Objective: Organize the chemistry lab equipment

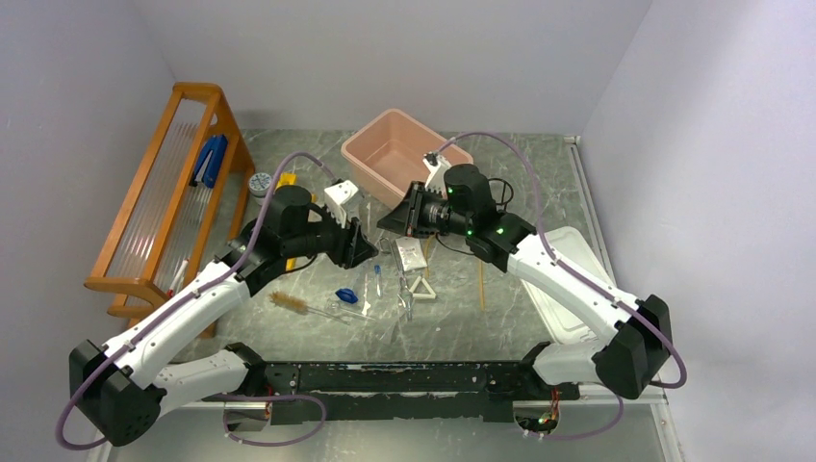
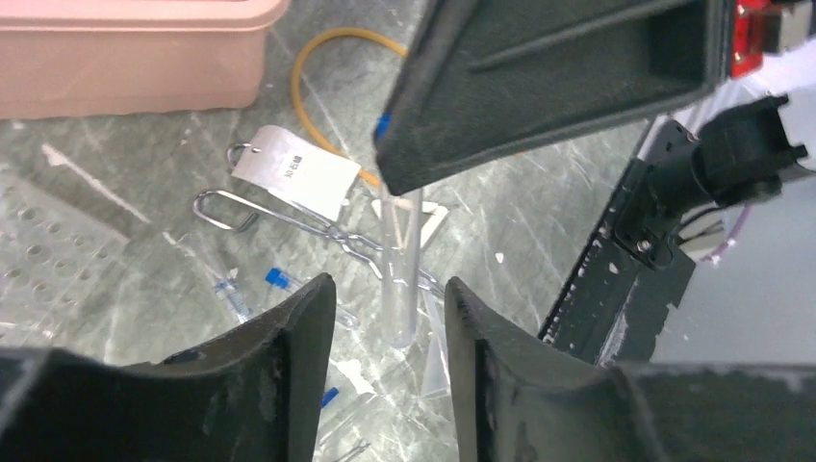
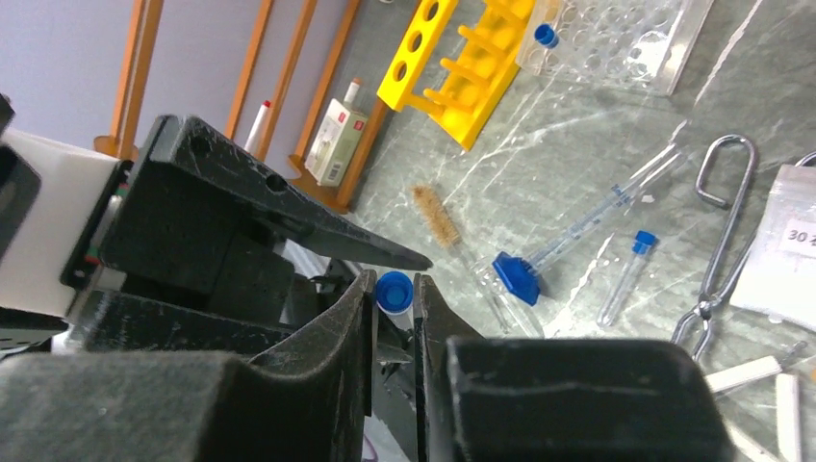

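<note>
A clear blue-capped tube (image 3: 394, 289) is held above the table, and my right gripper (image 3: 395, 291) is shut on it just below the cap. In the left wrist view the tube (image 2: 399, 279) hangs from the right gripper (image 2: 385, 168). Its rounded end sits between the tips of my left gripper (image 2: 390, 294), which is open and not touching it. The two grippers (image 1: 361, 243) (image 1: 395, 219) meet over the table's middle. Below lie metal tongs (image 2: 318, 226), a white triangle (image 1: 420, 289), tan tubing (image 2: 308, 58), a brown brush (image 3: 438, 219) and loose tubes (image 3: 630, 269).
A pink tub (image 1: 399, 154) stands behind the grippers and a white lid (image 1: 568, 289) lies at the right. A wooden rack (image 1: 164, 192) lines the left side. A yellow tube rack (image 3: 462, 67) and a clear perforated tray (image 3: 625, 38) lie near it. A labelled bag (image 2: 293, 171) lies on the tongs.
</note>
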You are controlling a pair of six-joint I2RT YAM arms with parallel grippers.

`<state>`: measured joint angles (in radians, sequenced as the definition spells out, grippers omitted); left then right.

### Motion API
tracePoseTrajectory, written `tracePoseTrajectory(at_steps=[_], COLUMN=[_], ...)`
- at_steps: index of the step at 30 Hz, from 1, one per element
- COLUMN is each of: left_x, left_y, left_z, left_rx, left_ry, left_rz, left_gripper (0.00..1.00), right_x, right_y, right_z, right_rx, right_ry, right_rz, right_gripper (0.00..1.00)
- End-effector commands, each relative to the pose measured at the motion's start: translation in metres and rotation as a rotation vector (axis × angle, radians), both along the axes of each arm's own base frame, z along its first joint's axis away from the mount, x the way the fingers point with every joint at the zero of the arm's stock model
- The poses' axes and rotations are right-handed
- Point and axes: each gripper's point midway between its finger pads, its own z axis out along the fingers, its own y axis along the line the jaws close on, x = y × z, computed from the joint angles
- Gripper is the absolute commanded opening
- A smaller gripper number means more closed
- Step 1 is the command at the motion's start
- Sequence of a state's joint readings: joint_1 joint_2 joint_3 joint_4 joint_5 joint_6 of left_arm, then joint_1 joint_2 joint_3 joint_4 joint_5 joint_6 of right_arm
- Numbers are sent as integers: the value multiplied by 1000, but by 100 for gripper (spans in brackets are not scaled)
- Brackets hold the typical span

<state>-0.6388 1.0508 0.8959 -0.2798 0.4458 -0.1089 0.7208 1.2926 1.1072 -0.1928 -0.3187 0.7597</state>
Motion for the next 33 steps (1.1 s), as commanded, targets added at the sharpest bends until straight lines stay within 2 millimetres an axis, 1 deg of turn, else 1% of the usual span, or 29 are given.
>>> tracePoseTrajectory(at_steps=[1,3,6,7,9,10,11,12,13,15,18,23,24,25,27,31,33], left_x=[29,42,52,53,51,49,46,43,40,36,31,29,30,31,34,37,39], left_y=[20,41,79,92,115,125,131,136,140,144,146,141,141,142,144,143,143], left_z=[24,35,58,68,89,99,109,118,128,138,145,139,137,134,132,133,132], left_rx=[8,32,50,50,44,40,32,22,4,-12,-28,-31,-24,-14,5,33,38], left_ry=[-45,-61,-101,-115,-144,-156,-169,-182,-194,-199,-183,-164,-160,-156,-148,-142,-141], left_rz=[228,381,600,666,774,809,829,841,849,861,867,841,847,854,872,877,879], left_gripper=[61,66,69,69,69,70,70,71,71,71,71,73,73,74,74,74,75], right_x=[20,32,49,53,63,67,70,72,74,79,89,103,103,105,106,107,109], right_y=[-4,-4,3,7,16,21,27,34,40,52,65,93,99,105,114,125,127], right_z=[9,11,20,23,21,18,20,17,14,9,-8,-39,-47,-60,-75,-94,-102], right_rx=[-42,-73,-105,-117,-160,-186,-198,-213,-224,-223,-244,-284,-283,-303,-302,-301,-310], right_ry=[-119,-181,-318,-360,-441,-479,-534,-573,-606,-664,-719,-787,-781,-790,-796,-819,-833], right_rz=[-33,-60,-72,-77,-75,-70,-64,-52,-34,-5,35,130,158,195,239,298,302], right_gripper=[13,13,13,13,13,13,13,13,13,13,13,13,13,13,13,13,13])
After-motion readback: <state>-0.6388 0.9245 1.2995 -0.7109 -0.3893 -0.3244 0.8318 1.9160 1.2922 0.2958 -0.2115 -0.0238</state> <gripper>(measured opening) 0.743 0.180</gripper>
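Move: Ahead of the right hand, which already pinches the blue cap of the tube, the clear rack lies about 16 cm farther out, 13 cm to its left and 24 cm below. The pink bin stands roughly 27 cm ahead and 5 cm right of that hand, 20 cm lower. From the left hand, the clear rack is some 19 cm ahead, 11 cm left and 21 cm down; the yellow rack is 16 cm ahead, 22 cm left and 20 cm lower. Keeping its pinch on the cap, the right hand carries the tube towards the clear rack, first forward, then left and increasingly down, about 10 cm each way, rolling some 45 degrees about its finger line to bring the tube upright. The left hand, already parting around the tube, opens wider and draws off left and up, dipping slightly last, while swinging 50 degrees counter-clockwise. ##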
